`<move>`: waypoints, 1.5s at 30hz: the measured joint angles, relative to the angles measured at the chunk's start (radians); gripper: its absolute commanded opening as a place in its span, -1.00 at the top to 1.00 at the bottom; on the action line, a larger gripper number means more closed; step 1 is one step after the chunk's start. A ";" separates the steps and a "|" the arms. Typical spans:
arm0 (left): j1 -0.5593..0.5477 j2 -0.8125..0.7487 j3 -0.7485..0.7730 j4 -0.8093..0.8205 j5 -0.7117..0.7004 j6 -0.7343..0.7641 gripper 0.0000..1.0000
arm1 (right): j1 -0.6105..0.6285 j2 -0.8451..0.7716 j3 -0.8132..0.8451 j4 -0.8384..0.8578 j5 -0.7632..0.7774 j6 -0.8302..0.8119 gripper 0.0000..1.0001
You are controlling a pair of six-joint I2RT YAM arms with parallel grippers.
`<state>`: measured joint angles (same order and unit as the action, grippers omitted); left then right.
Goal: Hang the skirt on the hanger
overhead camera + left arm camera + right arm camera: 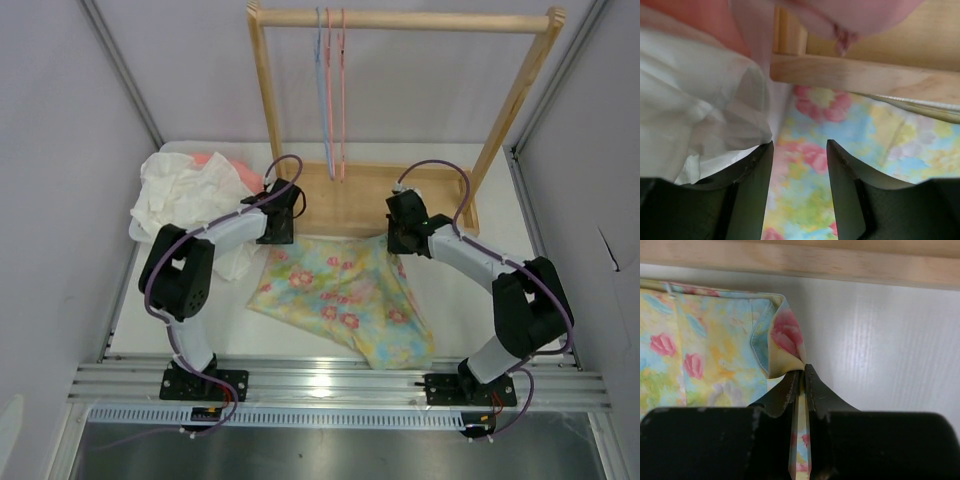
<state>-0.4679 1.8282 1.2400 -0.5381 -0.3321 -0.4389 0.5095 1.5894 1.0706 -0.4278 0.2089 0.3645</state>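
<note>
The skirt, yellow and light blue with pink flowers, lies flat on the table in front of the wooden rack. Its far right corner is pinched between the jaws of my right gripper, which is shut on it. My left gripper stands open over the skirt's far left edge, with cloth showing between its fingers and nothing gripped. In the top view the left gripper and right gripper flank the skirt's far edge. The light blue hanger hangs from the rack's top rail.
A pink hanger hangs beside the blue one on the wooden rack. The rack's base bar runs just beyond the skirt. A white cloth and a salmon-pink garment are piled at the far left, touching my left finger.
</note>
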 measured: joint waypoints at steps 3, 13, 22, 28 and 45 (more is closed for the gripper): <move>0.000 0.012 0.032 0.000 0.003 0.022 -0.08 | -0.037 -0.004 -0.013 -0.018 0.000 -0.006 0.87; 0.004 0.135 0.128 0.016 0.046 0.080 -0.08 | -0.053 -0.026 -0.040 -0.026 -0.009 -0.011 0.87; 0.043 0.145 0.086 0.097 0.187 0.084 -0.06 | -0.074 -0.032 -0.043 -0.025 -0.021 -0.011 0.90; 0.051 0.130 0.054 0.143 0.224 0.081 0.31 | -0.096 -0.042 -0.043 -0.024 -0.036 -0.010 0.95; 0.050 -0.187 -0.093 0.133 0.425 0.029 1.00 | -0.190 -0.239 0.003 -0.112 -0.077 0.002 1.00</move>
<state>-0.4175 1.6417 1.1473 -0.4049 0.0933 -0.4099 0.3199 1.3506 1.0733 -0.5396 0.1318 0.3668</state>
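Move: The skirt's free left waist corner lies about 3 cm ahead of the open left hand, straight in line and some 3 cm below; the rack base's front left corner is just beyond it, 6 cm ahead and 1 cm left, also 3 cm lower. The white cloth heap is about 15 cm left and 7 cm ahead, around fingertip height. From the right hand, already gripping the other waist corner, the free corner is some 23 cm left, 1 cm ahead and 5 cm down. The skirt's right waist corner stays pinched in the right hand, which drags it some 6 cm to the right and finally lifts it about 6 cm. The left hand reaches forward, dips beside the rack base and moves right after the free waist corner, rolling its left side down about 20 degrees, shuts on that corner, then draws back some 4 cm and rises about 6 cm. ##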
